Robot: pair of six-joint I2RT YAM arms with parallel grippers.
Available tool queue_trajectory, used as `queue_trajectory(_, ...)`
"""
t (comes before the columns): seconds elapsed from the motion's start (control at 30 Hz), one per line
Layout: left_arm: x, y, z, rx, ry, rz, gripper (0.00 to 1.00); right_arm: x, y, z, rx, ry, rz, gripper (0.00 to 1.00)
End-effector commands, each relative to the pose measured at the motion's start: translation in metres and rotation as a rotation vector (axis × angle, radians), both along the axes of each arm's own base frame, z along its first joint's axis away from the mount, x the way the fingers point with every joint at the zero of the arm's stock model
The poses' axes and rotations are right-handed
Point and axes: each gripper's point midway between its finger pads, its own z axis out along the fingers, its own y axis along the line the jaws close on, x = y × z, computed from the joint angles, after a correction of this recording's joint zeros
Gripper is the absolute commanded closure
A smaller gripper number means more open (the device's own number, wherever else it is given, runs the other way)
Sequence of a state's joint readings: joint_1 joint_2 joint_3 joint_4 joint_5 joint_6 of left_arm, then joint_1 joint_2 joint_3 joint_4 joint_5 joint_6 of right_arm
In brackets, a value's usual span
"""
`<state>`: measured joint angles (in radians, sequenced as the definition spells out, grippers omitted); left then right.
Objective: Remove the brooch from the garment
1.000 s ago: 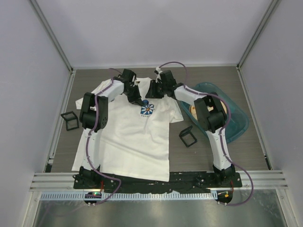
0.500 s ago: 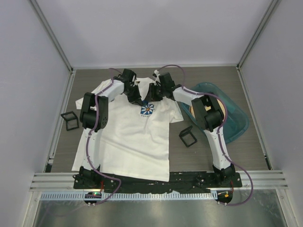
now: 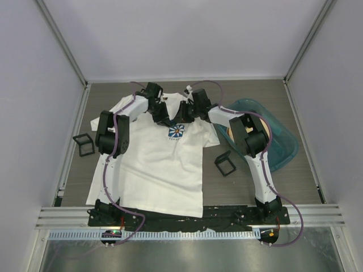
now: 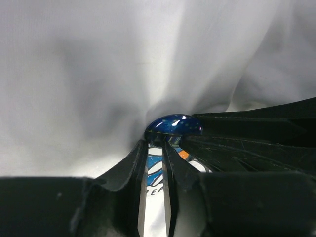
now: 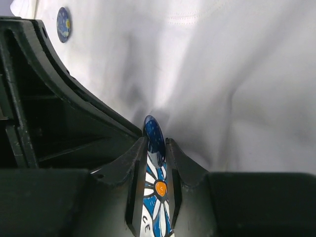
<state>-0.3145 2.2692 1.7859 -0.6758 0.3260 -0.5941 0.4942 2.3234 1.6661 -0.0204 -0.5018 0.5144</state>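
Observation:
The garment (image 3: pixel 159 170) is a white T-shirt lying flat, with a blue-and-white flower print (image 3: pixel 177 132) on its chest. Both grippers meet just above that print. The brooch (image 4: pixel 174 124), a tiny glossy dark-blue disc, stands up from puckered cloth. My left gripper (image 4: pixel 155 144) is nearly shut, its tips pinching the cloth right under the brooch. My right gripper (image 5: pixel 155 143) straddles the brooch (image 5: pixel 154 133) edge-on, with a thin sliver of white still showing on one side. In the top view the brooch is hidden by my left gripper (image 3: pixel 166 120) and right gripper (image 3: pixel 182 116).
A teal bin (image 3: pixel 283 141) sits right of the shirt. One small black square frame (image 3: pixel 84 143) lies at the left and another (image 3: pixel 225 163) by the shirt's right hem. Another small round blue pin (image 5: pixel 63 23) shows on the shirt. Walls close three sides.
My right gripper has slid left to the brooch and its fingers have narrowed around it. My left gripper has stayed in place by the print.

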Motion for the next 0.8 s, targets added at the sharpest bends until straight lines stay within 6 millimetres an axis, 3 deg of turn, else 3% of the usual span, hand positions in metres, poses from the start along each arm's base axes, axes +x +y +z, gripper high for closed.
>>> queue_trajectory(0.0, 0.010, 0.005, 0.022, 0.019, -0.085, 0.000, 0.76, -0.005, 0.016, 0.048, 0.105, -0.049, 0.031, 0.73)
queue_trajectory(0.13, 0.013, 0.008, 0.036, -0.001, -0.109, 0.011, 0.72, -0.004, 0.013, 0.047, 0.087, -0.062, 0.022, 0.74)
queue_trajectory(0.43, 0.020, 0.011, 0.053, -0.165, -0.086, 0.093, 0.62, 0.006, 0.004, 0.046, 0.013, -0.133, 0.008, 0.93)
queue_trajectory(0.5, 0.020, 0.011, 0.055, -0.186, -0.082, 0.098, 0.62, 0.008, -0.005, 0.039, -0.055, -0.132, -0.017, 0.95)
queue_trajectory(0.77, 0.019, 0.001, 0.060, -0.276, -0.062, 0.113, 0.57, 0.024, -0.037, 0.043, -0.302, -0.257, -0.064, 0.97)
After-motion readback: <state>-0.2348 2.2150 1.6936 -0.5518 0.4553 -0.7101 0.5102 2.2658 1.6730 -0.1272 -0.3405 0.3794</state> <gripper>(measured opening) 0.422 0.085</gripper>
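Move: The brooch sits at both hands' fingertips: about 1 cm ahead and 1 cm right of the left hand's point, and about 1 cm left of the right hand's, level with it ahead. The daisy print lies some 4 cm back and 2 cm right of the left hand, about 2 cm below; a second blue badge lies roughly 14 cm left and 2 cm ahead of the left hand. Right fingers close on the brooch, then draw 2 cm right; left fingers open, rising 2 cm forward-left, clear of it. ##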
